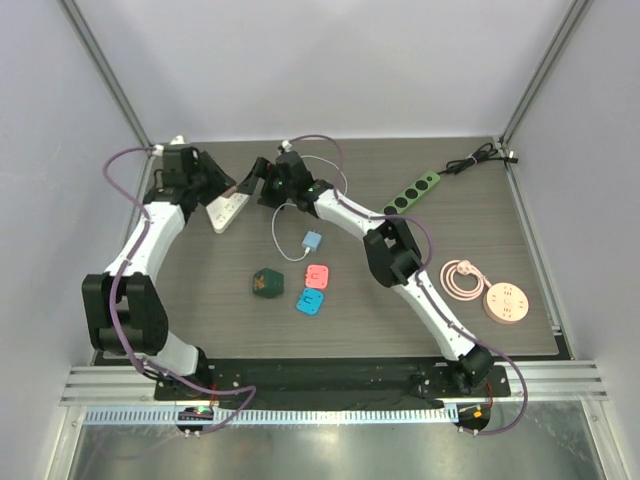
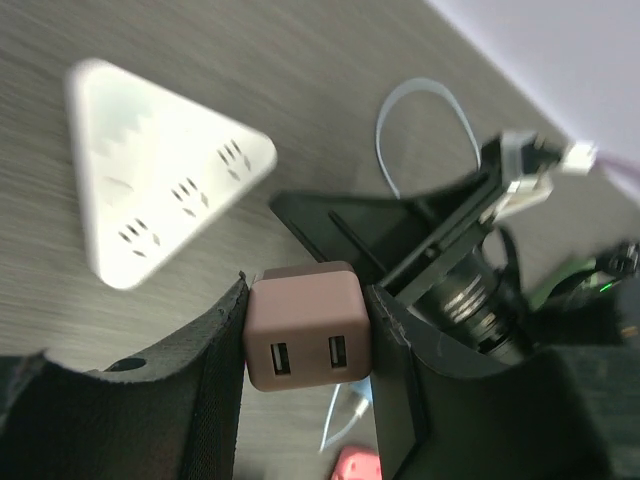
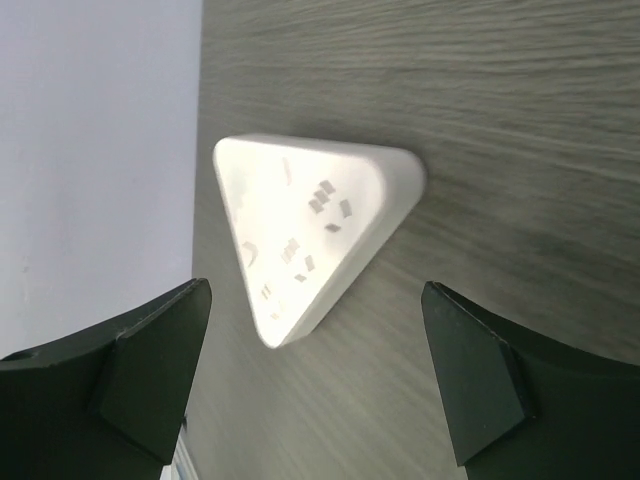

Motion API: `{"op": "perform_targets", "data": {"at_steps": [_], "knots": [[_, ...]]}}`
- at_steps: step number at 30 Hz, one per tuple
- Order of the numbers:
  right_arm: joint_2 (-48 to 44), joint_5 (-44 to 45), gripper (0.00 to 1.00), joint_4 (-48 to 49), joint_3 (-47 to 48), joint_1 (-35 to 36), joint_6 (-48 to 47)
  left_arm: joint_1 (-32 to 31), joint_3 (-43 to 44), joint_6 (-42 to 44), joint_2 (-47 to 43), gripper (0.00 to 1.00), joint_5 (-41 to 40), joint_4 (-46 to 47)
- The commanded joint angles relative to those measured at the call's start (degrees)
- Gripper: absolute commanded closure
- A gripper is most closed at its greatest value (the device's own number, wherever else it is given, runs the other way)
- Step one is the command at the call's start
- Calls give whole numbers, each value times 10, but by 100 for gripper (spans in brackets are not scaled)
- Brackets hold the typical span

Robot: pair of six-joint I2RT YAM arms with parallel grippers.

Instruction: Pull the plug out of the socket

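Note:
A dusty-pink plug (image 2: 307,325) with two USB ports sits between the pads of my left gripper (image 2: 307,308), which is shut on it. It hangs apart from the white triangular socket (image 2: 160,180), whose outlets all show bare. From above, the socket (image 1: 228,210) lies at the table's back left, with my left gripper (image 1: 222,188) over it; the plug shows at the gripper's fingertips. My right gripper (image 3: 315,380) stands open just off the socket's (image 3: 310,225) narrow end, nothing between its fingers (image 3: 160,360). Overhead, the right gripper (image 1: 255,180) sits right of the socket.
A green power strip (image 1: 415,190) with a black cable lies at the back right. Mid-table are a light-blue adapter (image 1: 313,241) on a white cable, a dark green cube (image 1: 266,283), a pink adapter (image 1: 318,275) and a blue one (image 1: 310,301). A round pink strip (image 1: 506,303) lies at the right.

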Motion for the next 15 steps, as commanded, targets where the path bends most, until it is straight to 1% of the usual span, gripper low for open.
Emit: {"op": "perform_targets", "data": {"at_steps": [1, 3, 5, 6, 9, 10, 12, 13, 14, 15], "knots": [[-106, -31, 8, 5, -8, -6, -43, -40, -6, 15, -20, 100, 5, -29], [-124, -39, 7, 24, -35, -15, -50, -51, -24, 7, -42, 100, 15, -20], [-156, -52, 7, 55, -63, -29, -51, -52, -66, -6, -73, 100, 31, -7], [-164, -61, 7, 78, -85, -34, -49, -51, -85, -10, -83, 100, 56, 2], [-175, -114, 7, 111, -90, -53, -36, -52, -170, -36, -120, 100, 108, 40], [-179, -133, 7, 116, -93, -58, -33, -54, -183, -50, -128, 100, 120, 50], [-211, -130, 6, 126, -128, -75, -34, -64, -203, -58, -150, 100, 132, 67], [-229, -125, 6, 138, -151, -81, -35, -83, -214, -59, -154, 100, 143, 84], [-245, -118, 5, 162, -195, -87, -34, -96, -215, -59, -156, 100, 149, 92], [-278, -114, 5, 171, -216, -102, -35, -110, -214, -58, -152, 100, 151, 99]]}}
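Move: My left hand holds the brown plug; the green plug, near the bare table it is being carried to, lies about 15 cm back, 11 cm right and 19 cm below. From that hand, the blue plug is some 4 cm back and 22 cm right, and the white socket 4 cm ahead and 2 cm left, both equally low. From my open right hand, the socket lies level fore and aft, about 7 cm left and 7 cm down. I keep the brown plug pinched in my left hand and carry it clear of the white socket, first to the right, then mostly back, about 10 cm back and 8 cm right while sinking some 6 cm towards the green plug, the wrist turning a little clockwise. My right hand, fingers staying wide open, climbs about 14 cm away from the socket, then swings some 8 cm right as well. ##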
